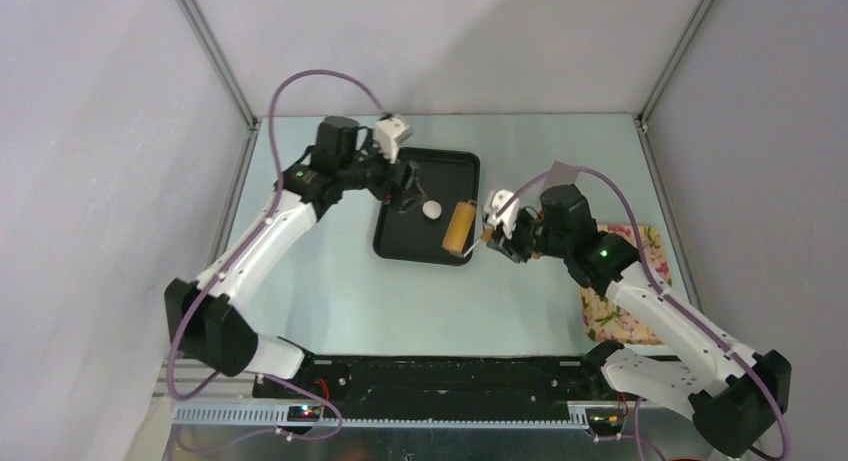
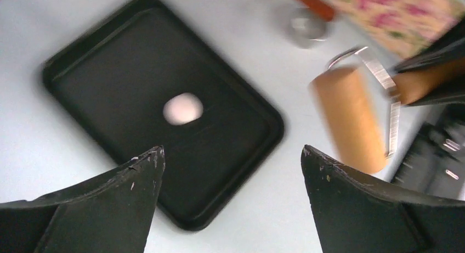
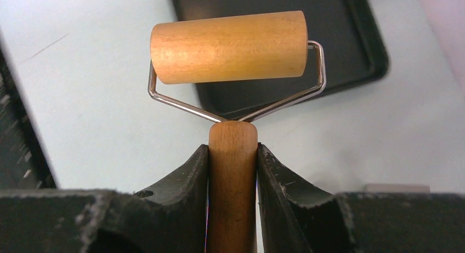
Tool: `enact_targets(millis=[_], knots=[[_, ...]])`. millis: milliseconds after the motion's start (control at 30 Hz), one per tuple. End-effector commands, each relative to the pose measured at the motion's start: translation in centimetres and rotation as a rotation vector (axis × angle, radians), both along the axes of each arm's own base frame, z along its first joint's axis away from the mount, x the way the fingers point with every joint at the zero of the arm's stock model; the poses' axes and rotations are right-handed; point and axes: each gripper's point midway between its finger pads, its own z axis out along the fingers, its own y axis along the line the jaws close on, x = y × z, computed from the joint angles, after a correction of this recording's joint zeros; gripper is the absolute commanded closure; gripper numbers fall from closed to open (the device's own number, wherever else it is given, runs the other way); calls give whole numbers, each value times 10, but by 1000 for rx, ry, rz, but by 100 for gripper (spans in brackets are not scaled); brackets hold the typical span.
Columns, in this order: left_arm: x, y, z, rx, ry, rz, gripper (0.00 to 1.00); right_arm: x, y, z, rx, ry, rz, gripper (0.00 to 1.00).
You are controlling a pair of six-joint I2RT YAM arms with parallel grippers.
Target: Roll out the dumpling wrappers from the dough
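A small white lump of dough (image 1: 431, 209) (image 2: 182, 108) lies near the middle of the black tray (image 1: 395, 243) (image 2: 104, 72) (image 3: 351, 39). My left gripper (image 1: 407, 189) (image 2: 233, 154) hangs open above the tray's left part, just left of the dough, holding nothing. My right gripper (image 1: 497, 233) (image 3: 232, 149) is shut on the wooden handle of a rolling pin (image 1: 459, 227) (image 3: 229, 45) (image 2: 351, 121). The pin's wooden roller sits over the tray's right edge, right of the dough and apart from it.
A floral cloth (image 1: 620, 311) (image 2: 395, 11) lies on the table at the right, under the right arm. A round steel cup (image 2: 307, 28) stands near the cloth in the left wrist view. Grey walls close in the table on three sides.
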Motion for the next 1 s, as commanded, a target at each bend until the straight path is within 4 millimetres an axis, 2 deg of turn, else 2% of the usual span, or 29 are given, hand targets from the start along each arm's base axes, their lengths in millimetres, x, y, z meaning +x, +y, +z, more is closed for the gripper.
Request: enact_targets(millis=[0,33,67,100,133,167,200,233,267,300,367,400,500,667,800,867,967], knots=[[71,107,22,48,-191,544,2,67,0,46,212,-70,-297,100],[82,135,17,40,-165,645,2,80,-2,38,211,-39,-370,100],[89,150,4,53,-153,697,2,87,-2,39,217,-33,-404,100],[96,173,-3,59,-144,758,2,99,-3,27,206,6,-476,100],[100,186,-17,79,-137,805,2,108,-1,20,198,30,-512,100],[106,200,-20,79,-153,846,2,115,-2,17,210,62,-573,100],[103,208,-35,102,-138,874,2,122,-3,20,224,72,-601,100],[104,213,-33,95,-160,888,2,125,2,10,231,127,-613,100],[100,212,-44,103,-149,874,2,128,4,10,242,149,-604,100],[97,210,-41,92,-163,861,2,120,13,9,242,171,-529,100],[90,201,-41,75,-157,801,2,107,25,12,186,117,-444,100],[87,192,-37,60,-161,741,2,93,36,16,172,90,-384,100],[80,172,-19,53,-161,613,2,60,50,16,79,32,-197,100],[55,118,1,27,-159,302,2,-2,64,12,-2,31,104,100],[18,70,6,33,-183,70,2,-23,64,18,19,48,201,100],[-3,48,-1,53,-168,-33,2,-31,63,22,29,46,234,100],[-25,23,-7,63,-153,-143,2,-45,60,26,46,62,292,100]])
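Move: The dough, at the tray's middle, is about 22 cm ahead, 17 left and 18 below the right hand, which already holds the roller; the roller head is 5 cm ahead, 9 left and 5 below. The steel cup stands some 15 cm ahead and 10 right. From the empty left hand, the dough is about 13 cm ahead, 9 right and 22 below, the roller head 5 back, 18 right and 9 lower. Keeping its pinch on the roller handle, the right hand swings forward about 10 cm, dipping and turning clockwise, then comes back past its start, also going left and turning counter-clockwise. The open left hand sweeps some 20 cm left, forward and down, turning counter-clockwise, then rises and returns right, ending slightly farther from the dough. ##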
